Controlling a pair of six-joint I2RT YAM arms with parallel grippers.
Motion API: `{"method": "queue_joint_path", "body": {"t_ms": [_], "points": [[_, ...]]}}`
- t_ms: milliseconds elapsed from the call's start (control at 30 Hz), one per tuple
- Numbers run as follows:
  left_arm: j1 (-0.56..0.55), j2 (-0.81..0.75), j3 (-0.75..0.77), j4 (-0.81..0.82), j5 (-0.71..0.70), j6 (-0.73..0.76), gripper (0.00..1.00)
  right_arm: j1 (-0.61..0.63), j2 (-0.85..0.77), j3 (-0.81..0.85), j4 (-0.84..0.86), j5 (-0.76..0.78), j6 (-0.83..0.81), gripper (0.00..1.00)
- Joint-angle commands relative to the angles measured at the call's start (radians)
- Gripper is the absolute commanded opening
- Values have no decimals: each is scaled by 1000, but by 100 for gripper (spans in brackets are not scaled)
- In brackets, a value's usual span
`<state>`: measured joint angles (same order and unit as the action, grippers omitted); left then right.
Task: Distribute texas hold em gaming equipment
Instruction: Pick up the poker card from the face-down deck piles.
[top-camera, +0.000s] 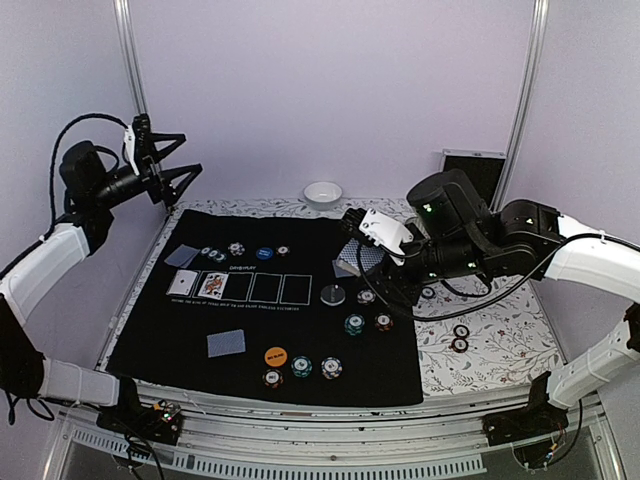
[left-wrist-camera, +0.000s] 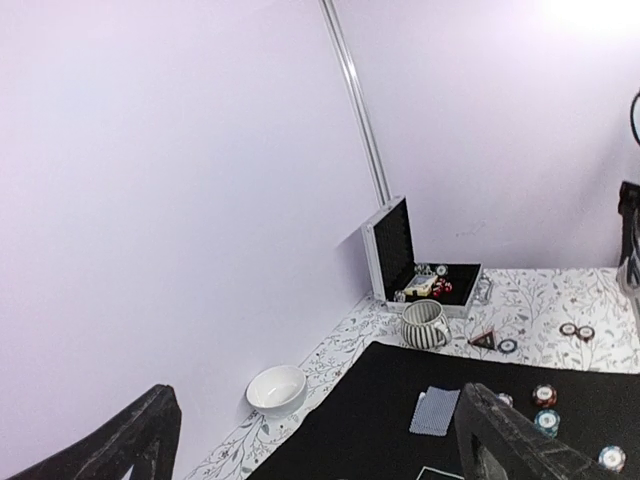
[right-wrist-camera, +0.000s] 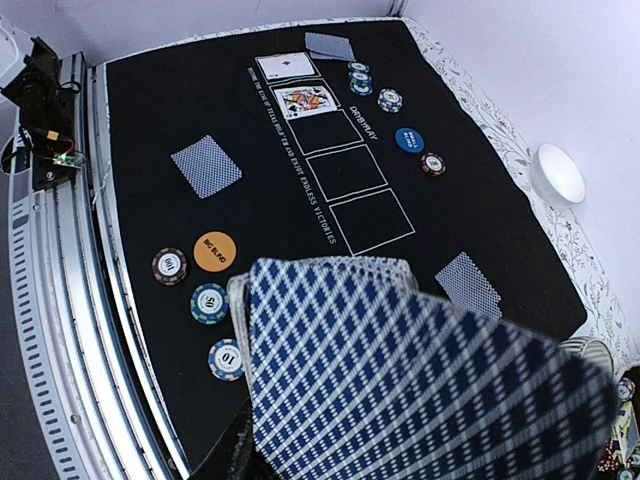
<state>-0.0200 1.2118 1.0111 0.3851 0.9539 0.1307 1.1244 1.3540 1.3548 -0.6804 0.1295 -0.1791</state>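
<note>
My right gripper (top-camera: 366, 256) is shut on a fanned deck of blue-checked playing cards (right-wrist-camera: 400, 370) above the right part of the black mat (top-camera: 150, 335); the deck hides its fingers in the right wrist view. On the mat lie two face-up cards (top-camera: 197, 285), face-down cards (top-camera: 226, 343) (top-camera: 182, 256), an orange disc (top-camera: 276, 355), a blue disc (top-camera: 264, 254) and several striped chips (top-camera: 302, 367). My left gripper (top-camera: 190, 155) hangs open and empty, high above the mat's far left corner. A red triangular marker (left-wrist-camera: 483, 340) lies beside the mug.
A white bowl (top-camera: 323, 193) stands at the back edge of the table. A ribbed mug (left-wrist-camera: 425, 323) and an open metal case (left-wrist-camera: 420, 270) sit at the far right. Three chips (top-camera: 460, 338) lie on the flowered cloth right of the mat.
</note>
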Motion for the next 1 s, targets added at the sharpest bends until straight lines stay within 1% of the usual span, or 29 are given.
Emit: {"method": "queue_joint_path", "body": {"t_ms": [0,67,133,167,200,233,267,300,333,367,400,433,467,533,600,733,800,867,900,967], "points": [[-9,-54,-18,150,-102,-279,98,-5,19,44,21,-4,-3,4],[-10,-75,-101,392,-63,-423,98,-5,29,51,23,-7,-3,4],[-15,-60,-191,653,-50,-604,98,-5,41,59,22,-10,-5,4],[-25,-38,-212,742,-22,-680,98,-5,45,65,22,-12,-6,4],[-47,-14,-207,749,10,-756,98,-5,51,70,21,-13,-6,4],[-85,4,-181,690,37,-764,98,-5,54,75,21,-13,-6,4],[-136,13,-148,576,50,-725,98,-5,60,79,22,-14,-7,4],[-234,7,-114,438,25,-632,98,-5,64,84,19,-15,-7,4],[-320,-8,-98,289,-38,-527,98,-5,68,87,20,-17,-5,4],[-406,-25,-86,168,-110,-412,98,-5,70,87,20,-18,-4,4],[-486,-35,-73,72,-189,-329,98,-5,75,89,21,-20,-3,4],[-548,-34,-54,-15,-254,-290,98,-6,78,89,21,-20,-1,4],[-597,-21,-30,-83,-302,-286,97,-6,82,90,21,-22,-2,4],[-652,25,12,-197,-340,-323,91,-6,91,95,22,-31,0,4],[-698,85,34,-264,-337,-339,85,-5,100,100,26,-38,-5,4],[-787,169,89,-310,-385,-321,84,-5,112,115,33,-54,-13,4],[-806,207,116,-324,-397,-311,80,-5,112,114,38,-60,-12,4],[-809,235,143,-350,-378,-300,77,-5,107,109,38,-63,-6,4],[-810,240,144,-353,-363,-297,77,-5,102,107,40,-62,-3,4],[-809,229,114,-307,-337,-302,77,-5,96,99,40,-62,0,4]]}}
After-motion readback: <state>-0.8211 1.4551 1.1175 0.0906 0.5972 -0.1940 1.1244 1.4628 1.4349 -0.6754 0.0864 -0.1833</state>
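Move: The face-down deck I'm going for is held up in my right hand, its middle about 28 cm to the right of my left hand, some 13 cm back and 13 cm lower. From my right hand the deck's middle is about 3 cm ahead, 3 cm left and 2 cm below. On the mat, nearly 40 cm below my left hand, a face-down card pair lies 8 cm ahead and 28 cm right, and a clear disc 2 cm back and 26 cm right. I swing my empty left hand about 25 cm to the right and 11 cm back to the held deck, rising slightly at first, then sinking to end some 10 cm lower. On the way my wrist tips fingers-down by some 40 degrees and turns clockwise, and the open fingers close part-way, one finger arriving over the deck's face. My right hand keeps its grip and brings the deck nearly 3 cm left to meet them. ##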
